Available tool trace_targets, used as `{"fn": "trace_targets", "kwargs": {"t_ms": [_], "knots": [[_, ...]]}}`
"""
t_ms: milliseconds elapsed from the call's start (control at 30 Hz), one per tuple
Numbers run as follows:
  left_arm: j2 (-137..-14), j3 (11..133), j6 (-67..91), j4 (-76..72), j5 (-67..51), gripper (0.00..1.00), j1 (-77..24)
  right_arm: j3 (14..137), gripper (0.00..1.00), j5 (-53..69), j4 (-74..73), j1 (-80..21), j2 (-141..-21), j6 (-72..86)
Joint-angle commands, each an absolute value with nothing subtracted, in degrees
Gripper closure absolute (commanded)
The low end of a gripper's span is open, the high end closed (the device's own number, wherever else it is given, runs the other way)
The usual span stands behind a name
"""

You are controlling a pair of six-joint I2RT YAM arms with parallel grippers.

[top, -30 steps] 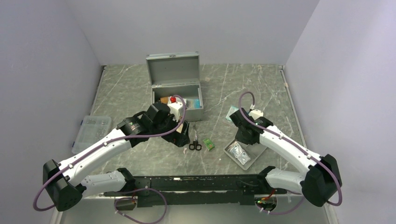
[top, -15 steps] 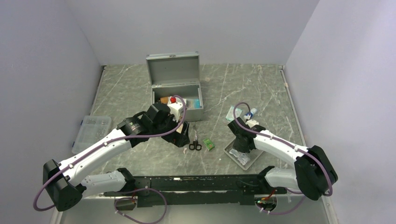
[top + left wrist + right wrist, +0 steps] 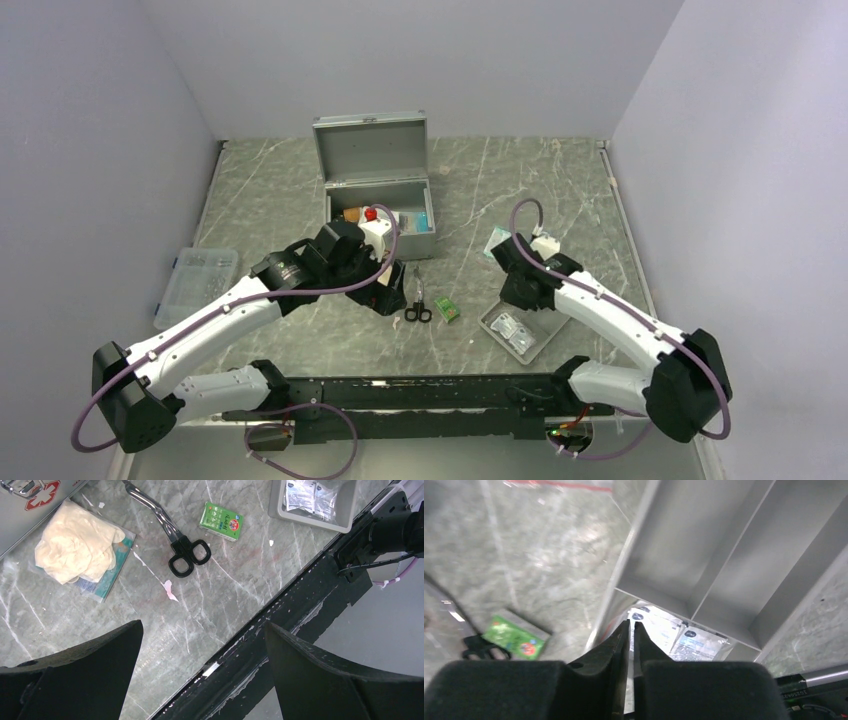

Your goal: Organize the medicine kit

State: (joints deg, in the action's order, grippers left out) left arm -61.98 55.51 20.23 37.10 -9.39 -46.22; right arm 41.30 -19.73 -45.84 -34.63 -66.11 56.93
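The medicine kit (image 3: pixel 372 190) stands open at the back of the table, its lid upright; its red cross (image 3: pixel 42 492) shows in the left wrist view. My left gripper (image 3: pixel 392 300) (image 3: pixel 202 630) hovers open and empty in front of the kit, beside the scissors (image 3: pixel 417 300) (image 3: pixel 172 535) and the small green box (image 3: pixel 447 309) (image 3: pixel 220 521). A packet of cream gloves (image 3: pixel 80 550) lies by the kit. My right gripper (image 3: pixel 517 298) (image 3: pixel 630 625) is shut, a thin slit between its jaws, just above the white packets (image 3: pixel 674 630) in the grey divided tray (image 3: pixel 540 345) (image 3: pixel 704 545).
A clear plastic box (image 3: pixel 195 283) sits at the left edge. Loose packets (image 3: pixel 500 240) lie behind the right arm. The black rail (image 3: pixel 300 595) runs along the table's near edge. The green box (image 3: pixel 514 636) lies left of the tray.
The right arm dipped low over the tray half a second ago and has risen back up. Its jaws have parted by a sliver. The left arm has not moved.
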Motion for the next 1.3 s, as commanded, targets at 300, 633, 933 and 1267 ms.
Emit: {"fn": "trace_targets", "kwargs": {"t_ms": [300,633,933,1267], "knots": [[-60.3,55.1,19.9,35.2,-9.8,0.01,-46.3,56.4,0.42,-28.6,-50.0,-27.6,-64.8,46.3],[-60.3,54.6,20.2,34.8,-10.2,0.01,-46.3,58.7,0.31,-24.5,-38.3,-15.1,-76.1,45.1],[-60.3,53.3,21.0,33.4,-11.2,0.01,-46.3,60.9,0.3,-20.4,-31.1,-8.5,-87.7,46.6],[-60.5,53.2,21.2,33.1,-11.9,0.01,-46.3,66.6,0.33,-19.3,-28.9,-5.0,-99.3,44.7]]}}
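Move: The blue-capped bottle lies some 18 cm ahead of the right hand, 8 cm to its right and 5 cm below. The teal-and-white packet is about 16 cm ahead and 3 cm left, also lower; the grey tray's middle sits under the hand, roughly 5 cm to the right. From the left hand the bottle is about 20 cm ahead, 41 cm right and 17 cm below. The right hand arcs up and forward about 17 cm, drifting right, opening, then sinking towards the blue-capped bottle. ##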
